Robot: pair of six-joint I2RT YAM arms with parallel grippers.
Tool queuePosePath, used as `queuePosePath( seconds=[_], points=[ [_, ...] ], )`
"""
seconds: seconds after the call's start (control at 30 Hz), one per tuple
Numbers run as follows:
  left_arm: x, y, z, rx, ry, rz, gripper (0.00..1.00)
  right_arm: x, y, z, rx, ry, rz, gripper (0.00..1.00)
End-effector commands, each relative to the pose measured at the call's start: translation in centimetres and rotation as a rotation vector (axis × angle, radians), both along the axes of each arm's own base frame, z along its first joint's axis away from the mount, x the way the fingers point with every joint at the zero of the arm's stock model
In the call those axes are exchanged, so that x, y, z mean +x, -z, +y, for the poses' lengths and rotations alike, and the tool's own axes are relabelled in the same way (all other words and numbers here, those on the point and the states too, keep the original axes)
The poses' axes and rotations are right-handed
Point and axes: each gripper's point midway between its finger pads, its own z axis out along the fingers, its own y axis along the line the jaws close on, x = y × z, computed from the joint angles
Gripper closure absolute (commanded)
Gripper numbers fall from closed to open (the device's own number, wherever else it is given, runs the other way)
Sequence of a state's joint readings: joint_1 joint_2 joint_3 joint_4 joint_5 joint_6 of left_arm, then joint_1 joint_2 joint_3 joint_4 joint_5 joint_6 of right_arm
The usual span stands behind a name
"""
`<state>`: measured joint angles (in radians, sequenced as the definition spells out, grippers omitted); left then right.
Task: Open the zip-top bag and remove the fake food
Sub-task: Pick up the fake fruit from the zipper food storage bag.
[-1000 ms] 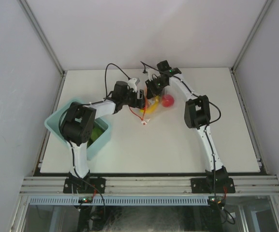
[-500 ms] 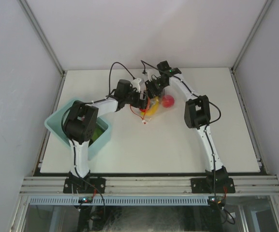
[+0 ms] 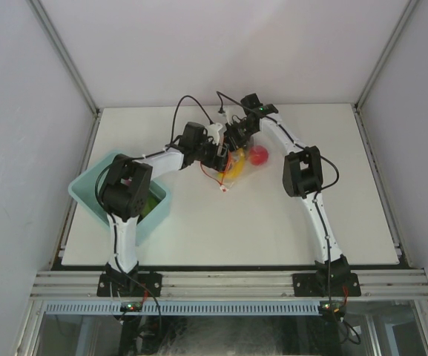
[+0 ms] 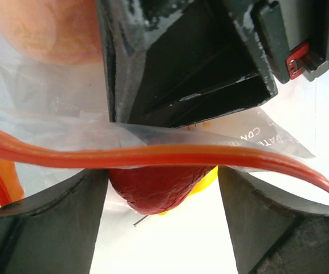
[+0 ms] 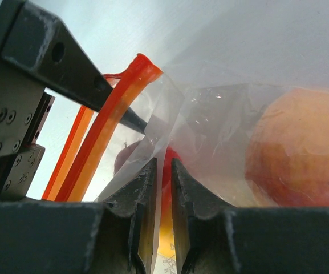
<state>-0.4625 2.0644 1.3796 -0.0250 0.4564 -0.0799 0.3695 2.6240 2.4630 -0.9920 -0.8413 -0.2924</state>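
Note:
The zip-top bag (image 3: 237,162) lies at the back middle of the table, its red-orange zip strip (image 4: 153,155) pulled apart. My right gripper (image 3: 237,141) is shut on the bag's clear top edge (image 5: 163,171). My left gripper (image 3: 223,154) is open at the bag's mouth. Its fingers (image 4: 39,222) stand either side of a dark red piece of the fake food (image 4: 155,185), with the yellow banana (image 4: 207,180) behind. An orange-peach fruit (image 5: 301,154) sits inside the bag, and a red apple (image 3: 258,155) shows through the plastic.
A light blue bin (image 3: 95,194) stands at the left table edge beside the left arm, with green pieces (image 3: 150,204) in it. The small white slider (image 3: 224,188) hangs below the bag on the table. Grey walls close in the table on three sides.
My left gripper has moved right, up to the bag's mouth, and its jaws are open as wide as before. The right gripper has kept its hold without moving.

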Motion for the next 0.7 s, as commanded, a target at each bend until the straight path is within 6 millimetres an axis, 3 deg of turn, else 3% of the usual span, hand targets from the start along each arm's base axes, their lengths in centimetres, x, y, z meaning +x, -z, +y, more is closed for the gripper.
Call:
queuePosePath(
  seconds=[0.0,0.17,0.3,0.5,0.67],
  points=[
    [1.3,-1.9,-1.1,0.001,0.014,-0.075,0.24,0.9,-1.9,0.4,0.037,0.004,-0.041,0.85],
    [1.9,-2.4,-0.7,0.012,-0.022,-0.101,0.47,1.3,-2.0,0.2,0.034,0.027,-0.042,0.85],
    [2.2,-2.7,-0.3,0.023,-0.045,-0.116,0.57,1.7,-2.1,0.0,0.032,0.047,-0.049,0.85],
    [1.7,-3.9,0.7,0.038,-0.071,-0.142,0.61,2.8,-2.3,-0.9,0.016,0.100,-0.067,0.85],
    [1.0,-3.7,1.6,0.069,-0.112,-0.091,0.61,3.2,-2.7,-1.2,0.022,0.120,-0.080,0.84]
  ],
)
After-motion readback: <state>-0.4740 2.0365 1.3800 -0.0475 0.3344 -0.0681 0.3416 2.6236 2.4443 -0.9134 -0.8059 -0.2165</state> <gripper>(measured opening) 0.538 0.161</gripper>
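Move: The red fruit in the bag's open mouth sits just off the left fingertips, about 2 cm to the right and 2 cm below, level fore and aft. From that same hand the banana lies some 4 cm right and 3 cm back, the peach about 8 cm ahead and 2 cm right, the red ball roughly 12 cm right and 1 cm ahead. For the right hand the red fruit is around 4 cm back and 2 cm left, also slightly lower. The red fruit gets pinched between the left fingers, which close from wide to about half open and stop on its sides under the zip rim; the left hand then eases about 1.5 cm left and forward, starting to rise. The right hand, nearly shut and keeping its hold on the bag film, goes some 2 cm forward and a little right, away from the fruit, turning about 5 degrees clockwise. ##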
